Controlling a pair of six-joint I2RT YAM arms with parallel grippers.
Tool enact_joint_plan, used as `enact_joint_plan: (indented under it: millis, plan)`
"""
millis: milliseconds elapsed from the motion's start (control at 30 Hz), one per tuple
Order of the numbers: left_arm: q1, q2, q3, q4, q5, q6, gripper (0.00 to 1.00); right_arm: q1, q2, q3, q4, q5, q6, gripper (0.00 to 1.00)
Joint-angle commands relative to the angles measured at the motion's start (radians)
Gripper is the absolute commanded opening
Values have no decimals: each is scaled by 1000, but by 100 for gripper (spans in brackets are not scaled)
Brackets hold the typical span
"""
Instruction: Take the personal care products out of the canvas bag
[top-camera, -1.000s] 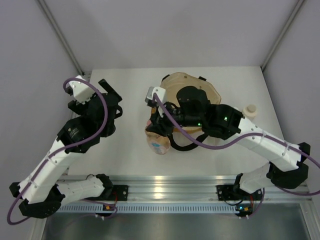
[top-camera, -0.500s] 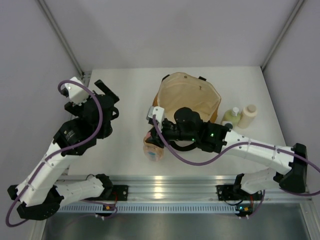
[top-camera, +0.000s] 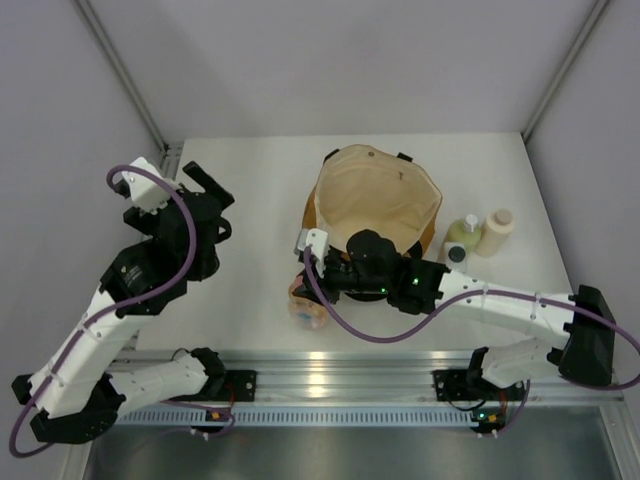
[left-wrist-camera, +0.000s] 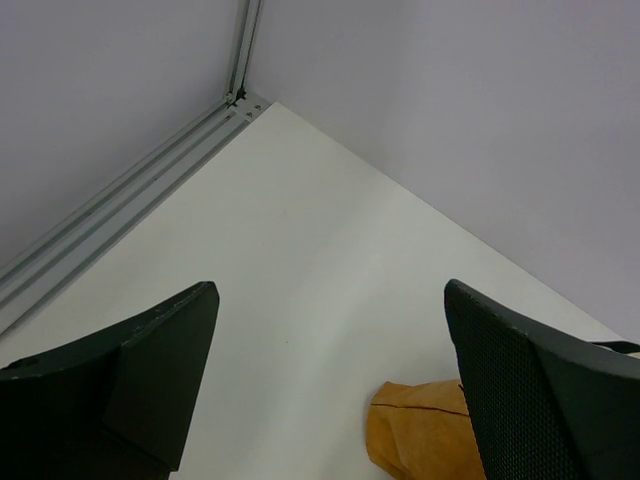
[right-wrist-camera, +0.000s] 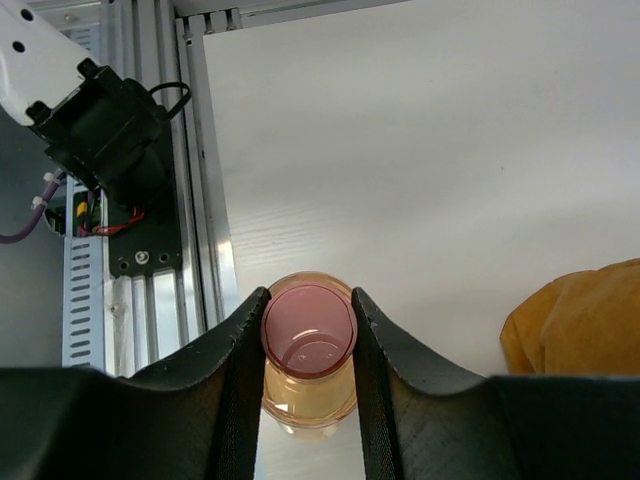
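Observation:
The canvas bag (top-camera: 400, 190) stands open at mid-table and shows its cream lining; a corner of the canvas bag (right-wrist-camera: 580, 320) also shows in the right wrist view. My right gripper (right-wrist-camera: 309, 330) is shut on the pink cap of an orange translucent bottle (right-wrist-camera: 308, 385), held upright near the front rail. From above, that bottle (top-camera: 306, 303) sits left of the bag's near side. A yellow-green bottle (top-camera: 463, 233), a cream-beige bottle (top-camera: 497, 228) and a dark-capped white bottle (top-camera: 456, 254) stand right of the bag. My left gripper (left-wrist-camera: 330, 380) hangs open over bare table, left of the bag's corner (left-wrist-camera: 420, 435).
The aluminium front rail (right-wrist-camera: 150, 250) runs just beside the held bottle, with the left arm's base (right-wrist-camera: 100, 130) mounted on it. Grey walls close the table (top-camera: 260, 180) at the back and sides. A black bag handle lies under my right arm.
My right arm has lowered the orange bottle, uncovering more of the bag's mouth and the bottles on the right. The left arm shifted slightly left.

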Motion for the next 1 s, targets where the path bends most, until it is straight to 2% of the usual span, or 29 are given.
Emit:
enact_joint_plan:
  millis: [0,233,400,667,800,967]
  plan:
    - [3,-17,-8,11,-15,7,98,22,-73,13,273,-35,-2,0]
    - [3,-24,-13,11,0,2,98,25,-71,-59,313,-46,-2,0]
    - [3,-30,-16,11,2,2,98,34,-85,-148,408,-60,-23,0]
    - [3,-30,-16,11,9,-1,98,37,-78,-197,414,-52,-34,0]
    - [3,-30,-16,11,8,-5,98,46,-78,-216,423,-34,-52,0]
    - [3,-23,-17,11,11,-10,98,54,-99,-283,512,14,-97,0]
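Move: The right gripper already holds the orange bottle upright by its pink cap. The clear table spot it is meant for lies about 19 cm below the right hand, roughly 2 cm back and 1 cm to the right. From that hand the canvas bag is some 28 cm ahead and 13 cm right, and the white bottle about 15 cm ahead and 32 cm right. From the left hand the spot lies about 13 cm back, 16 cm right and 35 cm below. Lower the right gripper about 5 cm, straight down at first, then easing back 1 to 2 cm towards the table's front edge, to bring the orange bottle's base down on the clear spot in front of the bag. Stop sinking there, keep the fingers shut on the pink cap, and tilt the wrist only a few degrees. ##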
